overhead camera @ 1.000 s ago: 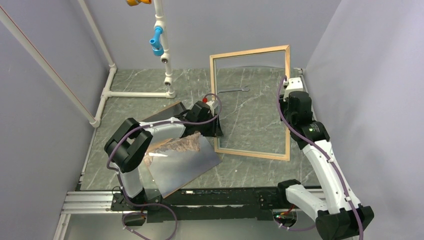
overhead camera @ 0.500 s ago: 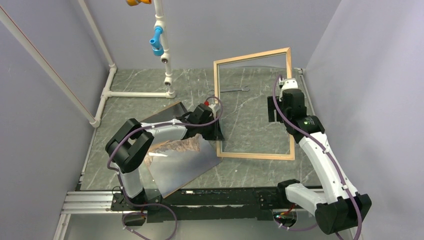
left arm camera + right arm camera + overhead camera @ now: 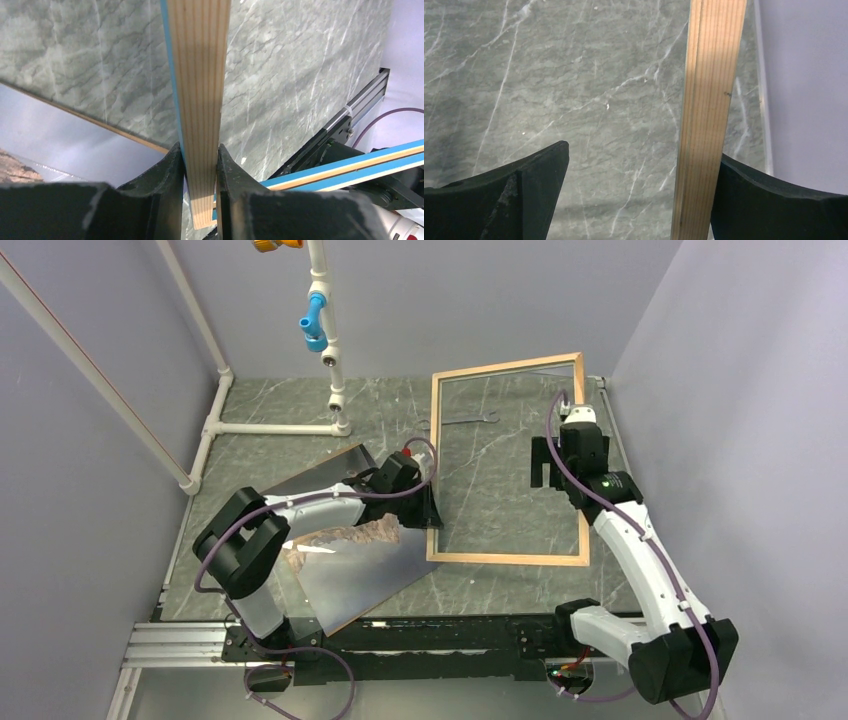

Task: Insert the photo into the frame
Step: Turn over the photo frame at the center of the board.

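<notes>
The frame (image 3: 509, 560) shows its pale tan wood back in the top view, right of centre on the table. My left gripper (image 3: 429, 512) is shut on its left rail. In the left wrist view that rail (image 3: 200, 90) stands between the two fingers (image 3: 170, 175), with a blue edge showing. My right gripper (image 3: 556, 458) is open, and the right rail (image 3: 709, 115) runs just beside its right finger (image 3: 774, 200). The photo (image 3: 352, 533) lies left of the frame, partly under a clear glossy sheet (image 3: 365, 575). Its rocky brown part and smooth grey-blue part show.
A brown backing board (image 3: 335, 462) lies under the left arm. A metal wrench (image 3: 466, 420) lies on the table within the frame's outline. A white pipe stand (image 3: 331, 360) rises at the back left. Walls close in on both sides, and an aluminium rail (image 3: 180, 642) runs along the near edge.
The right gripper has opened and let go of the frame's right rail. The left gripper has shut on the left rail. The frame's far end has come down and shifted a little to the right.
</notes>
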{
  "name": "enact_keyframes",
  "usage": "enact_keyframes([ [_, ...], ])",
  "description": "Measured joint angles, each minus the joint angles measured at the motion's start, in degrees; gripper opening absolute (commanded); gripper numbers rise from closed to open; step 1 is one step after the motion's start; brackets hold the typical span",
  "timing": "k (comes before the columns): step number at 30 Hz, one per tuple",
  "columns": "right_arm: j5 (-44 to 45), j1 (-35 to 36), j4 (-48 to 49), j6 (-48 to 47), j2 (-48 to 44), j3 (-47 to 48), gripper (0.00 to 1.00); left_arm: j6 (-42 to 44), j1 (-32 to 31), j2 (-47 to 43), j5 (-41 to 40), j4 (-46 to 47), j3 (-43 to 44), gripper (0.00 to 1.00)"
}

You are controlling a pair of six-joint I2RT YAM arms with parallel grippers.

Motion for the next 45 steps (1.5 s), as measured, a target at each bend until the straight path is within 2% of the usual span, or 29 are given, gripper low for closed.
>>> enact_keyframes([
  [13, -4.42, -0.33, 6.34, 10.62, 0.48, -13.99, 1.0, -0.55, -0.28, -2.89, -1.46, -6.34, -5.53, 0.0],
  [21, -5.86, -0.28, 12.52, 12.35, 7.39, -18.36, 1.0, -0.87, -0.44, -3.96, -4.15, -9.6, -6.32, 0.0],
  [31, -4.61, -0.26, 15.58, 12.31, 16.44, -18.21, 1.0, -4.13, -1.01, -3.63, -4.22, -9.16, -7.56, 0.0],
  [45, 1.79, -0.42, 7.65, 13.73, 28.02, -7.08, 1.0, -4.68, -1.6, -4.15, -6.95, -11.98, -6.93, 0.0],
])
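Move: The left gripper already pinches the photo frame's left rail near its near corner; the frame's middle is about 12 cm ahead, 17 cm to the right and slightly higher. From the open right hand that middle lies some 14 cm left, about level, with the right rail between its fingers. The photo's middle is about 21 cm left of the left hand and 8 cm below; the wrench is about 30 cm ahead of that hand and 6 cm right, also 8 cm below. Lower the raised right side of the photo frame: sink the wide-open right gripper about 17 cm, keeping the right rail between its fingers without closing on it, and tip the fingers some 25 degrees steeper with a slight clockwise turn. Meanwhile keep the left gripper's pinch and ease that rail left, back and down, about 5 cm each way, towards the photo's right corner, rolling the fingers steeper. ##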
